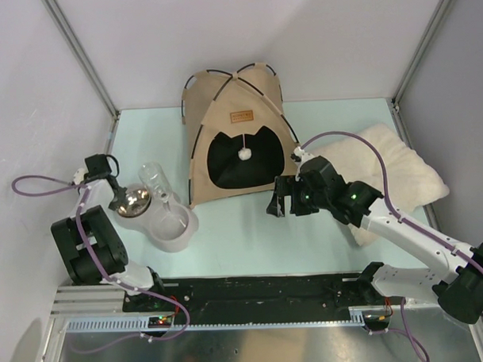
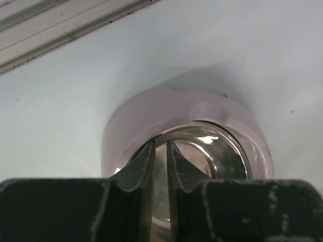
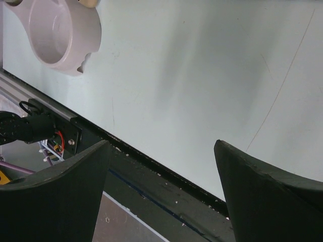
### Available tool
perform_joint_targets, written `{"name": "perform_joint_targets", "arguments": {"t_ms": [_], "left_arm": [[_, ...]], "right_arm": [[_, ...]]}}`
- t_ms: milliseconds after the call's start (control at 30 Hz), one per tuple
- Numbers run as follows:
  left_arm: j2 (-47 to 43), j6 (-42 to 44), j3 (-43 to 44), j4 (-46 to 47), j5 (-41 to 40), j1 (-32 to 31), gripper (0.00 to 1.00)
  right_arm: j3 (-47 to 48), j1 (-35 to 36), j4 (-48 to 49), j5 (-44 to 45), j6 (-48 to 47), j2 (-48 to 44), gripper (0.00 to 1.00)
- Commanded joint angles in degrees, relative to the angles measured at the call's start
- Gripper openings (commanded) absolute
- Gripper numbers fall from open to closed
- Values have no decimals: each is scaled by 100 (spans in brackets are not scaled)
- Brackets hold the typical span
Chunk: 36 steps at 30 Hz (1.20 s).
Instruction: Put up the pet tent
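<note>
The pet tent (image 1: 236, 125) stands upright at the back centre, tan with thin black poles. It has a brown label patch (image 1: 241, 115) and a white pompom (image 1: 244, 154) hanging in its black cat-head doorway. My right gripper (image 1: 274, 202) hovers open just in front of the tent's right corner. In the right wrist view this gripper (image 3: 162, 143) holds nothing, with only table and rail below. My left gripper (image 1: 117, 200) is at the left rim of a steel bowl (image 1: 133, 201). Its jaws (image 2: 160, 143) stand nearly together with a slim gap over the steel bowl's (image 2: 217, 151) rim.
The grey double pet bowl (image 1: 176, 231) lies left of the tent, with a clear bottle (image 1: 156, 180) standing in it. A cream fluffy pillow (image 1: 392, 172) lies at the right behind the right arm. A black rail (image 1: 253, 288) runs along the near table edge.
</note>
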Motion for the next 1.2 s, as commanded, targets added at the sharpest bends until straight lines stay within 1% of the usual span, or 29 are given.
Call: {"name": "perform_joint_targets", "arguments": {"t_ms": [0,100,233,400,533,633,767,933,1067,1167], "left_arm": [[93,40,-89,85,0,-12,18],[-22,74,-51,85,0,-20,18],[-367,169,103,82,148,-13,21],[-886,188,220,-1,377,-28,30],[-1197,-30,102,-148,489,-96,36],[-1307,-228,-89,-218,540,-195,37],[-1402,-458,-373,-294,377,-361,37],[-1626,-454,-581,-334,418,-504,36],[-2315,-257,-616,-572,540,-585,38],[-3017,-46,-576,-889,730,-610,43]], "right_arm": [[235,31,62,99,50,-76,89],[233,32,93,92,36,-67,88],[231,42,117,91,22,-66,88],[235,59,130,111,10,-70,88],[235,70,108,112,-14,-37,88],[233,82,137,85,-40,-5,88],[234,80,160,31,-59,14,88],[235,79,142,27,-74,9,88],[230,42,68,170,-14,-56,89],[234,-20,-65,369,45,-142,89]]}}
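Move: The steel bowl, in the left well of the bowl tray, has its middle about 4 cm right of the left gripper, level with it fore and aft and some 2 cm below; the fingertips are at its left rim. The clear bottle is about 11 cm right and 7 cm ahead, the tray's empty well about 15 cm right and 6 cm back. From the right gripper, the bowl lies roughly 41 cm left, 8 cm ahead and 14 cm below. Sink the left gripper barely another centimetre at the steel bowl's left rim, then lift it clear, rising about 6 cm while the fingers open part-way. Swing right and somewhat back across the bowl to the side near the empty well, about 6 cm in all to the right, dipping 3 cm on the way and rising again at the end, fingertips tipped outward by about 10 degrees. ##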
